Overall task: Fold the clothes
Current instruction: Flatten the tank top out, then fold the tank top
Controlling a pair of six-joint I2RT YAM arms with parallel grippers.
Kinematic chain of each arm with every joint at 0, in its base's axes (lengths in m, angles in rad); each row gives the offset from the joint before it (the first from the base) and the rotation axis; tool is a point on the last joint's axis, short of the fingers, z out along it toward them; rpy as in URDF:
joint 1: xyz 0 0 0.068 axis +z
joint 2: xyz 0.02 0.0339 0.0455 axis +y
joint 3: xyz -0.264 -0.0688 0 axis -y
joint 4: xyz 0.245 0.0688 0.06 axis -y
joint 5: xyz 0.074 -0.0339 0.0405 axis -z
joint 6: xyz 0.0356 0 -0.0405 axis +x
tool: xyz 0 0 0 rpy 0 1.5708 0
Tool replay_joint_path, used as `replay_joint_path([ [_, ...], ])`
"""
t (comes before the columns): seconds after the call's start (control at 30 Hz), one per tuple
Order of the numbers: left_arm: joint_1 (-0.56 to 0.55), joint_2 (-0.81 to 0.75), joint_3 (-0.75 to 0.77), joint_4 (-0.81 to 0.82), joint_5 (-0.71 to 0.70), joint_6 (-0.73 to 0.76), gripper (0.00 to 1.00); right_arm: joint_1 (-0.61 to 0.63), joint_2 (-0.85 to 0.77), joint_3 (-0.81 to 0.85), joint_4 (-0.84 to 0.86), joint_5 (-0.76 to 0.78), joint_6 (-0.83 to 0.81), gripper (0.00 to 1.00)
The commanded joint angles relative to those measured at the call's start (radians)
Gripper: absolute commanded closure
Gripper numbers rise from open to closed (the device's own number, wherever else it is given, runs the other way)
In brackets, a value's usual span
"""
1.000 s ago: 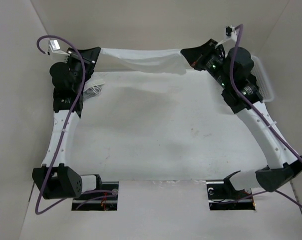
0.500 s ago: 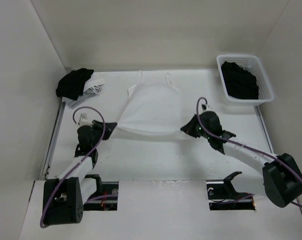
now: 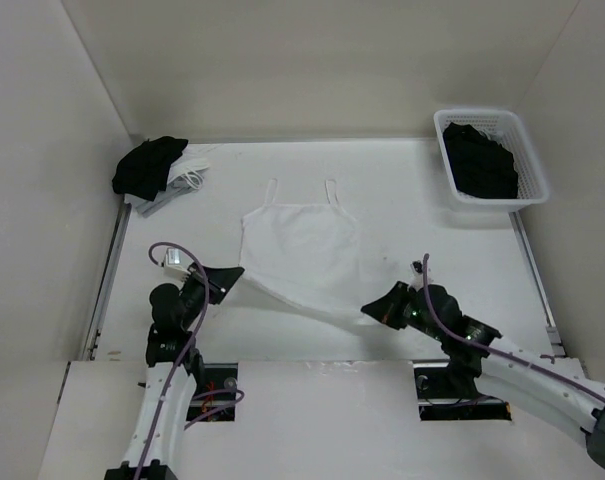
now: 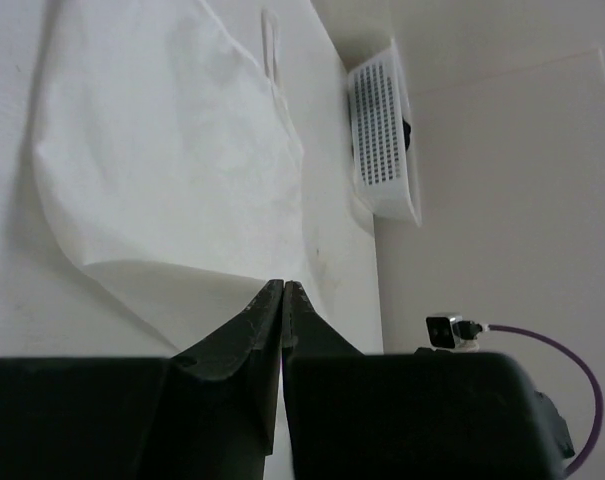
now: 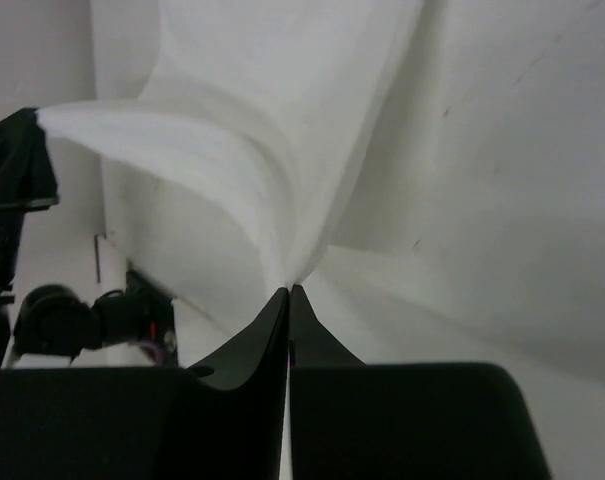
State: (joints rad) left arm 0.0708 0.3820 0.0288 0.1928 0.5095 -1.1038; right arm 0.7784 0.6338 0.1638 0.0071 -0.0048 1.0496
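Observation:
The clothes (image 3: 302, 245), a plain white camisole, lie spread on the table with two thin straps (image 3: 270, 192) pointing to the back. My left gripper (image 3: 236, 276) is shut on the near left hem corner, and the fabric (image 4: 162, 150) meets its closed tips (image 4: 283, 284). My right gripper (image 3: 368, 309) is shut on the near right hem corner, where the cloth (image 5: 262, 130) gathers into a pinched fold at its tips (image 5: 290, 290). Between the two grippers the hem is lifted slightly and sags.
A white basket (image 3: 527, 170) holding black garments stands at the back right, also seen in the left wrist view (image 4: 382, 130). A black bundle (image 3: 147, 165) with a white-grey strappy piece (image 3: 189, 178) lies at the back left. Walls enclose the table.
Both arms have drawn back from the far wall to the near edge, pulling the camisole with them. It went from hanging stretched in the air to lying flat, straps away.

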Motion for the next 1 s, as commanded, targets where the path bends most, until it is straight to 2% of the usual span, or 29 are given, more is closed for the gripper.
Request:
replay_joint_path([
  [0.0, -0.047, -0.077, -0.055, -0.156, 0.006, -0.030, 0.98, 0.095, -0.120, 0.005, -0.172, 0.083, 0.111, 0.97],
  [0.07, -0.052, -0.106, -0.014, -0.193, -0.034, -0.025, 0.98, 0.123, -0.147, 0.048, -0.229, 0.126, 0.113, 0.97],
  [0.13, -0.058, -0.097, 0.043, -0.190, -0.107, -0.015, 0.98, 0.117, -0.108, 0.113, -0.237, 0.135, 0.070, 0.97],
  [0.3, -0.059, 0.003, 0.138, -0.087, -0.250, -0.024, 0.96, -0.026, 0.105, 0.278, -0.144, 0.100, -0.109, 0.97],
  [0.37, -0.049, 0.078, 0.164, -0.027, -0.284, -0.030, 0.96, -0.124, 0.214, 0.333, -0.087, 0.046, -0.172, 0.97],
  [0.5, -0.035, 0.277, 0.203, 0.117, -0.339, -0.048, 0.96, -0.293, 0.395, 0.417, 0.046, -0.072, -0.220, 0.97],
  [0.63, -0.050, 0.553, 0.270, 0.305, -0.379, -0.071, 0.96, -0.411, 0.581, 0.515, 0.141, -0.153, -0.229, 0.97],
  [0.8, -0.101, 0.933, 0.416, 0.509, -0.416, -0.082, 0.96, -0.486, 0.803, 0.641, 0.226, -0.218, -0.211, 0.97],
  [0.97, -0.127, 1.214, 0.584, 0.606, -0.422, -0.114, 0.96, -0.532, 0.993, 0.773, 0.260, -0.251, -0.194, 0.97],
])
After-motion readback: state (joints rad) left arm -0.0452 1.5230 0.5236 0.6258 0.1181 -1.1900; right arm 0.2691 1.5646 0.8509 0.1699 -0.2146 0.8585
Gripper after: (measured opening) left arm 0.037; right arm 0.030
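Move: Ahead of both hands, which hold the hem's two ends, lies the tank top's neckline: about 25 cm forward and 15 cm right of the left hand, some 13 cm below it; about 32 cm forward and 17 cm left of the right hand, 8 cm lower. The left strap is 4 cm beyond the neckline and 7 cm left of its middle, the right strap 4 cm beyond and 8 cm right. The pale clothes lie 32 cm ahead and 17 cm left of the left hand. Carrying the hem's two ends still pinched in shut fingers, both hands ease back a centimetre or two, then sweep forward over the tank top towards its neckline, the left ending about 17 cm ahead, the right some 23 cm. The left finally sinks a little, tipping down and turning counter-clockwise; the right rises slightly and turns clockwise. ##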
